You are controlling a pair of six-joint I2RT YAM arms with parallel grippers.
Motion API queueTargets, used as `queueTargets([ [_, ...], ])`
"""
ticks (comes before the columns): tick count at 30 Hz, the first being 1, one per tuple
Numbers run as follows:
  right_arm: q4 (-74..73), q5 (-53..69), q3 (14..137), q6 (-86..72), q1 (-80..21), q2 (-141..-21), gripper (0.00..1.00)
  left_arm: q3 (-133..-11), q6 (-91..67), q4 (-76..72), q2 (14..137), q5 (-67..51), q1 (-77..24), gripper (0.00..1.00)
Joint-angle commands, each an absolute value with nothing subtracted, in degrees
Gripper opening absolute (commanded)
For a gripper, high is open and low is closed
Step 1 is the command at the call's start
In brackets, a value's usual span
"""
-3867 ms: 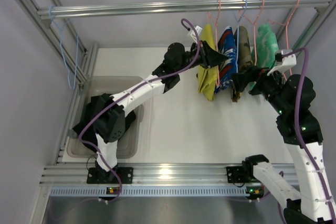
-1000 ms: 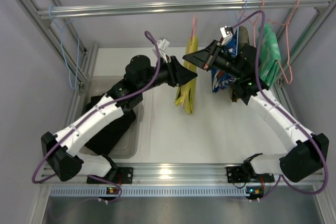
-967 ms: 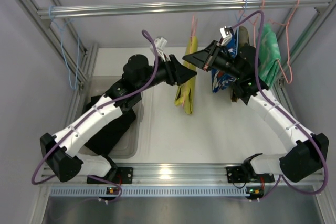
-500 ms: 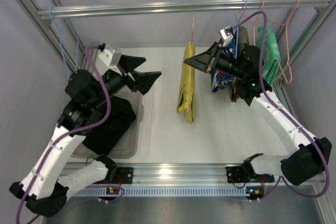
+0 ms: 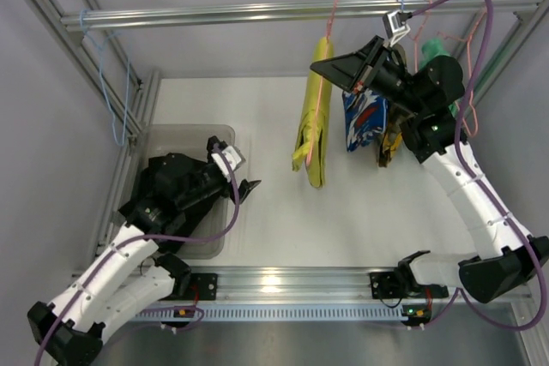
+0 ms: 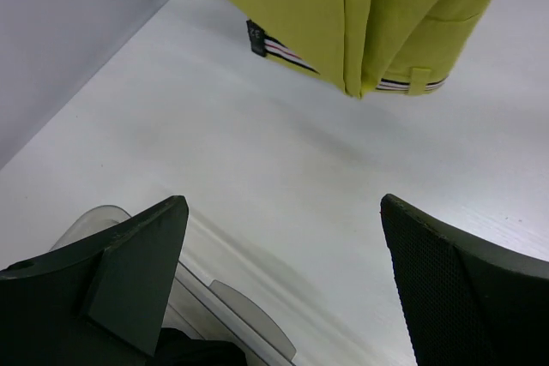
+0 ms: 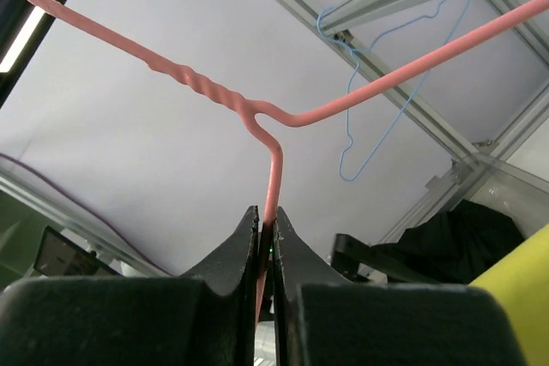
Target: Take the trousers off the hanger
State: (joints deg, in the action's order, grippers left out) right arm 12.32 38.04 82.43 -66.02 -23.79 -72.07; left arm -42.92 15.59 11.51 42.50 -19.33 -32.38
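The yellow trousers (image 5: 312, 126) hang folded on a pink hanger (image 5: 327, 57) above the table's middle. My right gripper (image 5: 333, 66) is shut on that hanger's wire just below the twisted neck (image 7: 273, 165), with the jaws pinched tight round it (image 7: 266, 222). The black trousers (image 5: 176, 188) lie heaped in the clear bin (image 5: 171, 134) at the left. My left gripper (image 5: 248, 189) hovers at the bin's right rim, open and empty. In the left wrist view its fingers (image 6: 129, 272) spread wide over the table, and the yellow trousers' waistband (image 6: 369, 23) hangs ahead.
A metal rail (image 5: 257, 13) crosses the back. At the right hang a blue patterned garment (image 5: 364, 119), a brown one (image 5: 390, 139) and a green one (image 5: 446, 56). An empty blue hanger (image 5: 116, 96) hangs at the rail's left end.
My left gripper let go, opened wide and drew back down to the bin's right rim. The right gripper lifted the hanger with the yellow trousers up.
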Motion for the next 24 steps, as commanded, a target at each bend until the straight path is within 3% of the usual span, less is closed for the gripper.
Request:
queueTargets([
  [1, 21.3, 36.7, 89.2, -64.7, -23.5, -69.5, 0.00, -38.5, 20.3, -2.2, 43.2, -16.8, -33.9, 0.99],
  [13, 17.5, 34.9, 94.3, -63.0, -23.4, -70.7, 0.00, -35.0, 21.0, -20.9, 51.7, -6.2, -47.6, 0.99],
  [24, 16.7, 35.2, 92.8, -62.1, -23.5, -70.0, 0.00, -39.4, 15.6, -28.9, 58.2, -1.1, -50.3, 0.99],
])
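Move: The lower end of the yellow trousers, on the pink hanger, hangs about 15 cm to the left hand's right, some 5 cm farther out and about level in height. Its neighbours: the grey box, middle roughly 20 cm left of that hand, 4 cm ahead and 20 cm below; the blue patterned trousers, about 30 cm right, 20 cm ahead, 10 cm above. From the right hand, the yellow trousers' lower end lies about 25 cm below, roughly straight under. Dipping briefly, the open left hand sweeps about 9 cm right towards the yellow trousers; right keeps pinching the hanger. ##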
